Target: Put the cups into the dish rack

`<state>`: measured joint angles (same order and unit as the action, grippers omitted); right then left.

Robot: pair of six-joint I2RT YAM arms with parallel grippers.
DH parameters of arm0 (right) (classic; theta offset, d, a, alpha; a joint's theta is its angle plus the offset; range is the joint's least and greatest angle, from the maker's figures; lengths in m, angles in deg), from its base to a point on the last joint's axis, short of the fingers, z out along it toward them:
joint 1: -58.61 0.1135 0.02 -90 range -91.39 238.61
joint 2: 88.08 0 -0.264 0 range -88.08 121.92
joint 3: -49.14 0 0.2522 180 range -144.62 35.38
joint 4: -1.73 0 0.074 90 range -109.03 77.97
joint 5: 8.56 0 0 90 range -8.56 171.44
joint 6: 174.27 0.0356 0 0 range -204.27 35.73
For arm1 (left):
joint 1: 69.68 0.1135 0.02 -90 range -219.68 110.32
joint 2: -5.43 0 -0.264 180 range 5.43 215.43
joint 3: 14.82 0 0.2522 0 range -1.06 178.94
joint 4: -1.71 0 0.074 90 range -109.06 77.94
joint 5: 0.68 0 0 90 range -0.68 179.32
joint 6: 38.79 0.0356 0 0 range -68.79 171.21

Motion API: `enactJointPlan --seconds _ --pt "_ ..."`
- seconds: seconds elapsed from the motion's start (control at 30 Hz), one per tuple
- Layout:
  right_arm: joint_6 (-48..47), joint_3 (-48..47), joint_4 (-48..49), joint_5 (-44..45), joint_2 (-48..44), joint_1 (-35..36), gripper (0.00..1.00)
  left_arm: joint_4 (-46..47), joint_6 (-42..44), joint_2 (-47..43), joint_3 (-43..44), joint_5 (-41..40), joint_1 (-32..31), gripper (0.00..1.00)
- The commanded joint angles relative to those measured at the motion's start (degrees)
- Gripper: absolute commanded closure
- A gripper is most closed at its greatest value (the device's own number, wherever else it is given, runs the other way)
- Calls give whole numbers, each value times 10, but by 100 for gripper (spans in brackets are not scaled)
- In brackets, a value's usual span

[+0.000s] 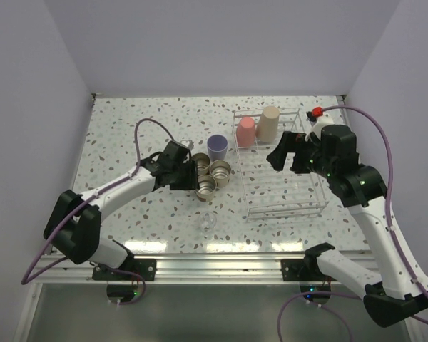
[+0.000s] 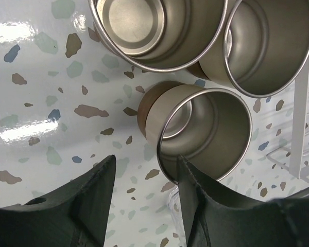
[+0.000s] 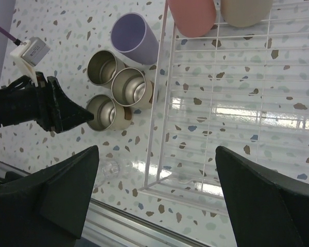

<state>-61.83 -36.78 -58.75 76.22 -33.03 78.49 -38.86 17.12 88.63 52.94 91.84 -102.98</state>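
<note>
Three short beige cups with shiny insides cluster on the table: (image 1: pixel 200 161), (image 1: pixel 220 169) and, nearest me, (image 1: pixel 206 188). A lavender cup (image 1: pixel 217 147) stands just behind them. A pink cup (image 1: pixel 246 131) and a taller tan cup (image 1: pixel 269 124) stand in the dish rack's (image 1: pixel 321 192) far left corner. My left gripper (image 2: pixel 146 159) reaches the nearest beige cup (image 2: pixel 206 134). Its right finger lies at the cup's rim and its left finger stands off over the table, jaws apart. My right gripper (image 3: pixel 153 154) hovers wide open over the rack (image 3: pixel 155 118), holding nothing.
A small clear glass object (image 1: pixel 210 221) lies on the speckled table in front of the beige cups, also below my left fingers (image 2: pixel 170 198). White walls close in left, right and behind. A metal rail (image 1: pixel 214 267) runs along the near edge.
</note>
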Motion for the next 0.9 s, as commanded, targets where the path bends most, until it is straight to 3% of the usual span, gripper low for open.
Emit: enactJointPlan --seconds 0.0,0.3,0.43,0.57,0.87 --pt "-6 7 6 7 -13 2 2 30 -3 7 19 -5 -5 47" --pt "-9 15 3 13 -13 3 2 33 3 30 25 -2 -10 63" --pt "-13 16 -1 18 -17 2 2 32 4 38 31 -1 -12 86" --pt "-15 18 -5 16 -19 3 2 28 4 36 36 -5 -14 99" --pt "-17 -19 -18 23 -14 3 2 24 -3 -9 14 4 -14 100"
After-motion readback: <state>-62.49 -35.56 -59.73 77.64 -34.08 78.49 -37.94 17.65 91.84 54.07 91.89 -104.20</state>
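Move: The nearest steel cup of the three stands mouth up, its middle about 5 cm to the left hand's right, 2 cm ahead and 4 cm below. Of the other steel cups, the far one is some 9 cm ahead and 3 cm right, the right-hand one about 7 cm ahead and 10 cm right. The clear glass lies roughly 7 cm back and 6 cm right. From the idle right hand the nearest cup is about 22 cm left, 3 cm ahead and 26 cm down. The nearest steel cup gets pinched by its left wall: the left hand sinks about 1.5 cm while easing 1 cm to the right, one finger dipping inside the mouth and the other staying outside. Its half-open fingers close on the rim almost to shut as the hand goes down; then the hand holds there with hardly any turn, edging up a touch at the end. ##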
